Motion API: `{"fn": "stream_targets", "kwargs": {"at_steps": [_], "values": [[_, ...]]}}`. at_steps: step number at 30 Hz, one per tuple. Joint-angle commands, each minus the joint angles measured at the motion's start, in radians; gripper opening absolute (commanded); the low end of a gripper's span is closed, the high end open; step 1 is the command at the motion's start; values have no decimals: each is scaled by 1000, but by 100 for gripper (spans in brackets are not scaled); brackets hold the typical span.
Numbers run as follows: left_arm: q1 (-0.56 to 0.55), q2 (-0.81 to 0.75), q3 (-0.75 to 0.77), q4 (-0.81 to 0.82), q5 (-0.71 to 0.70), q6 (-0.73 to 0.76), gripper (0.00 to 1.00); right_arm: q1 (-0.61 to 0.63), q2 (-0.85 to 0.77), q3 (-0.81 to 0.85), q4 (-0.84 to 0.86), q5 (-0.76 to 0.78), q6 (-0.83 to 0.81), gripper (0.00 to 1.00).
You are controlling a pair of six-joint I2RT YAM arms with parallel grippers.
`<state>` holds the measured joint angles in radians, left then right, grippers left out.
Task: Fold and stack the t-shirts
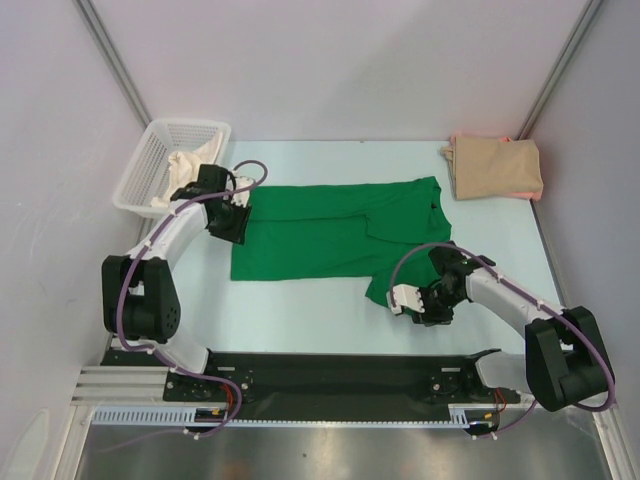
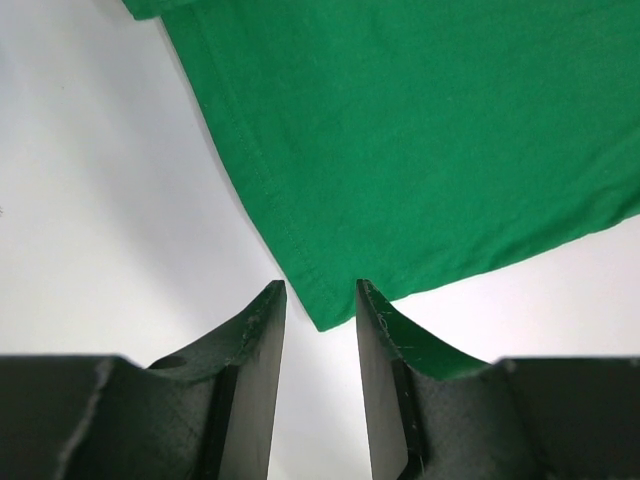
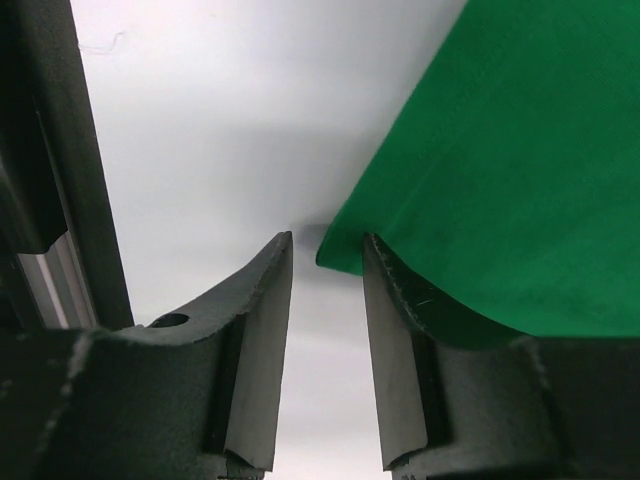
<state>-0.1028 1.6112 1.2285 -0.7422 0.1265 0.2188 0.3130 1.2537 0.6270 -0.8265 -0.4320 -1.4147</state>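
The bright green t-shirt (image 1: 330, 235) lies spread flat in the middle of the table. The tan t-shirt (image 1: 493, 167) lies folded at the back right, with a pink edge (image 1: 538, 197) showing under it. My left gripper (image 1: 238, 228) is open at the green shirt's left edge. In the left wrist view a hemmed corner of the green shirt (image 2: 430, 130) sits just at the tips of the open gripper (image 2: 320, 300). My right gripper (image 1: 392, 298) is open at the shirt's near right corner. In the right wrist view that corner (image 3: 520, 170) sits at the gripper's tips (image 3: 327, 250), not pinched.
A white mesh basket (image 1: 150, 160) stands at the back left with a cream cloth (image 1: 185, 165) in it, close behind my left arm. White walls enclose the table on three sides. A black rail (image 1: 330, 375) runs along the near edge.
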Motion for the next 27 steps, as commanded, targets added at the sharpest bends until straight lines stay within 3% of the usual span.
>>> {"fn": "stream_targets", "kwargs": {"at_steps": [1, 9, 19, 25, 27], "values": [[12, 0, -14, 9, 13, 5, 39, 11, 15, -9, 23, 13, 10, 38], [38, 10, -57, 4, 5, 39, 38, 26, -19, -7, -20, 38, 5, 40], [48, 33, -64, -39, 61, 40, 38, 28, -40, -70, 64, 87, 26, 40], [57, 43, -70, -65, 62, 36, 37, 29, -16, -62, 87, 93, 85, 15], [66, 36, -93, -56, 44, 40, 37, 28, -22, -61, 95, 84, 112, 0]]}}
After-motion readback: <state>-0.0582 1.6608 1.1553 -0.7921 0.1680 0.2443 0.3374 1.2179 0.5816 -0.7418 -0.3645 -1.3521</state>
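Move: The left hand is above the shirt's near left corner, which lies about 6 cm back, 1 cm to the right and roughly 9 cm below it; the white basket is some 18 cm ahead and 14 cm to the left of that hand. The right hand is already down at the near right corner, about 1 cm to its right and 1 cm below, with the flap's left corner some 12 cm left and 4 cm ahead of this hand, and the table's front edge about 8 cm straight back. The right hand stays low at the near right corner of the green shirt, easing about half a centimetre back and to the right, then about 1 cm forward as its half-open fingers close almost fully and pinch the corner. Meanwhile the left hand sinks about 4 cm and draws back some 3 cm towards the near left corner, drifting slightly left and tipping about 10 degrees so its fingers point more steeply down, still part open and not yet on the cloth. ##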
